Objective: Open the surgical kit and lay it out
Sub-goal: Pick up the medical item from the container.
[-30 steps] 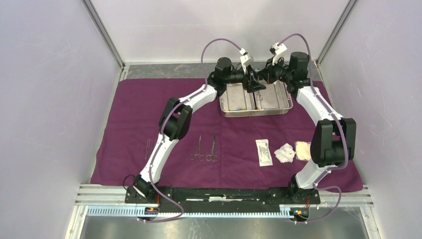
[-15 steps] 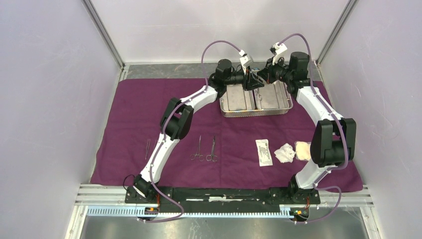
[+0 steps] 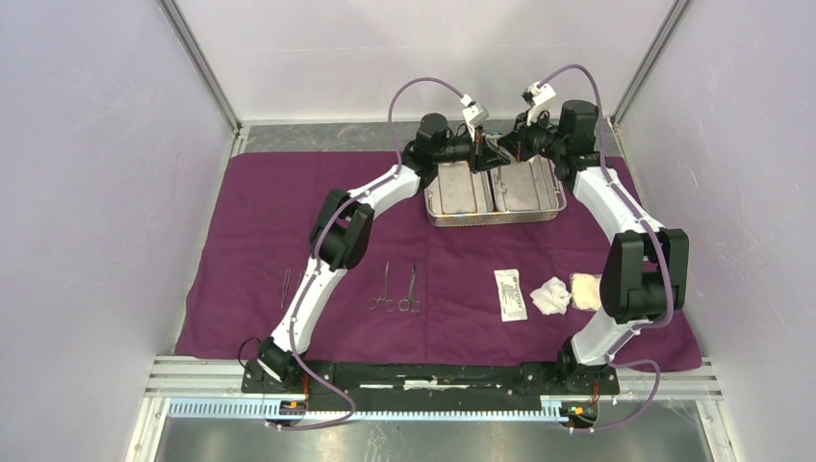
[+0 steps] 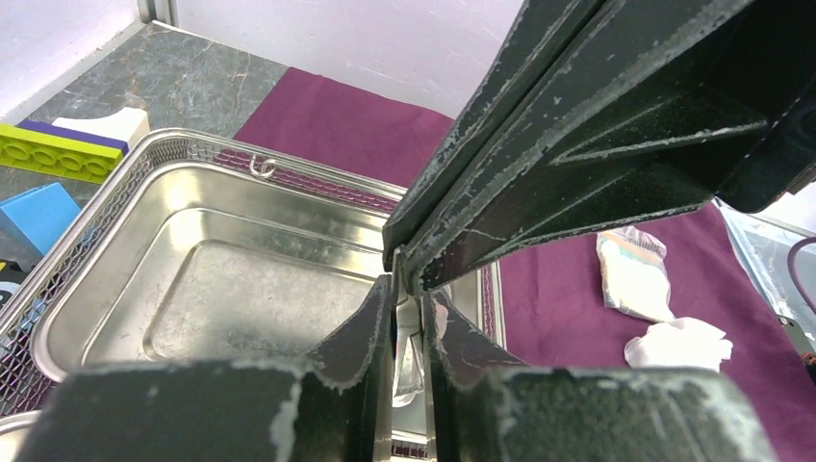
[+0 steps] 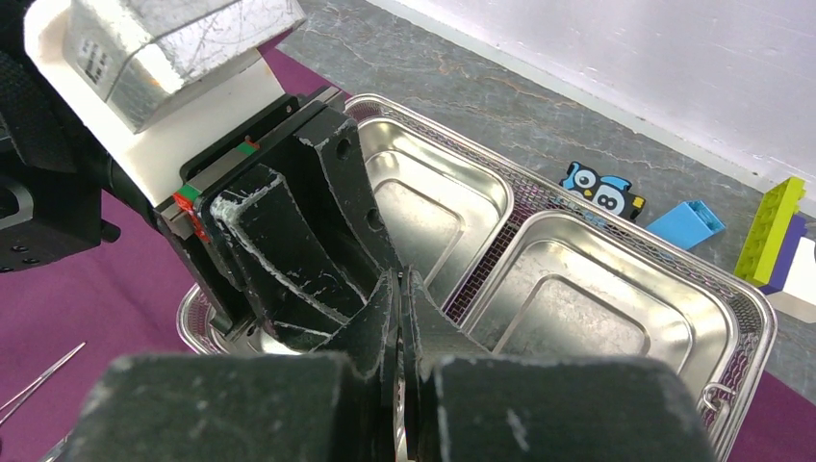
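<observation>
The plum-purple cloth (image 3: 241, 212) lies spread on the table. At its far middle stands the steel two-compartment tray (image 3: 496, 219), both pans bare. Both grippers meet over the divider at its far rim. My left gripper (image 3: 487, 154) (image 4: 412, 289) has its fingers closed in on a thin shiny metal item at the right gripper's tips. My right gripper (image 3: 501, 152) (image 5: 399, 279) is shut high above the tray, tip to tip with the left one. Two scissor-handled instruments (image 3: 383, 289) (image 3: 412, 289) and tweezers (image 3: 285, 286) lie near front left. The white packet (image 3: 511, 294) and gauze pads (image 3: 551, 295) lie front right.
Behind the tray, on the grey stone strip, sit a yellow-green block (image 5: 770, 226), a blue block (image 5: 685, 224) and a small owl figure (image 5: 597, 191). Side walls and a back wall close in the table. My right arm's elbow (image 3: 643, 274) hangs over the cloth's right side.
My left gripper's jaws have narrowed from wide apart to a thin gap round the thin metal item, and it has shifted slightly toward the tray's far rim. The right gripper has stayed shut in place.
</observation>
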`<move>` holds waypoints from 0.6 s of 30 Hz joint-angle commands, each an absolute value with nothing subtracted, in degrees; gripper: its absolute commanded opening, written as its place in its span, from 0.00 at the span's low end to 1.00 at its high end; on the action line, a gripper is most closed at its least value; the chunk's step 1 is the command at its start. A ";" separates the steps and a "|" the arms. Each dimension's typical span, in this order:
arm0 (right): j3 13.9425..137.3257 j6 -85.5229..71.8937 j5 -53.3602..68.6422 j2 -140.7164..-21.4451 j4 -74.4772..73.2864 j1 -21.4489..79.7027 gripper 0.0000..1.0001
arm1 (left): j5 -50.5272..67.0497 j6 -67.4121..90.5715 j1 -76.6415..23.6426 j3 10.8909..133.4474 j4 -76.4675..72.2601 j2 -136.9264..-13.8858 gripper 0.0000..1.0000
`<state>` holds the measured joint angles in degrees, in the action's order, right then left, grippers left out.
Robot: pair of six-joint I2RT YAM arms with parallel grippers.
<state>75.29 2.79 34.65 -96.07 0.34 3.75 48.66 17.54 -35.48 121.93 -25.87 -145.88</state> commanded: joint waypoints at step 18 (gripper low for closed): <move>77.97 3.96 37.95 -85.51 -3.40 3.14 0.75 | 62.46 30.03 -32.70 120.14 -31.78 -135.43 0.02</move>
<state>75.42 4.03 35.35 -90.35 -2.55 3.68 56.27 23.33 -34.57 122.19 -25.85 -144.81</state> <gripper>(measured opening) 0.669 0.181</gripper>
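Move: The medical item hangs upright between the hands, gripped by both: its middle lies about 3 cm below the left hand, and 6 cm below, 2 cm back and 2 cm left of the right. The container's middle is some 16 cm under the left hand, 3 cm back and 1 cm right. On the cloth, about 18 cm below that hand, the nearest clamp lies 28 cm back and 19 cm left, the other clamp 6 cm left of it. The right fingers let go of the medical item's upper end, opening to about two thirds while that hand lifts some 4 cm and draws back 2 cm, clear of the left gripper. The left keeps its pinch on the item and, after a short hold, eases back about 2 cm over the container, rising a little and drifting slightly left, its wrist turning a few degrees clockwise. ##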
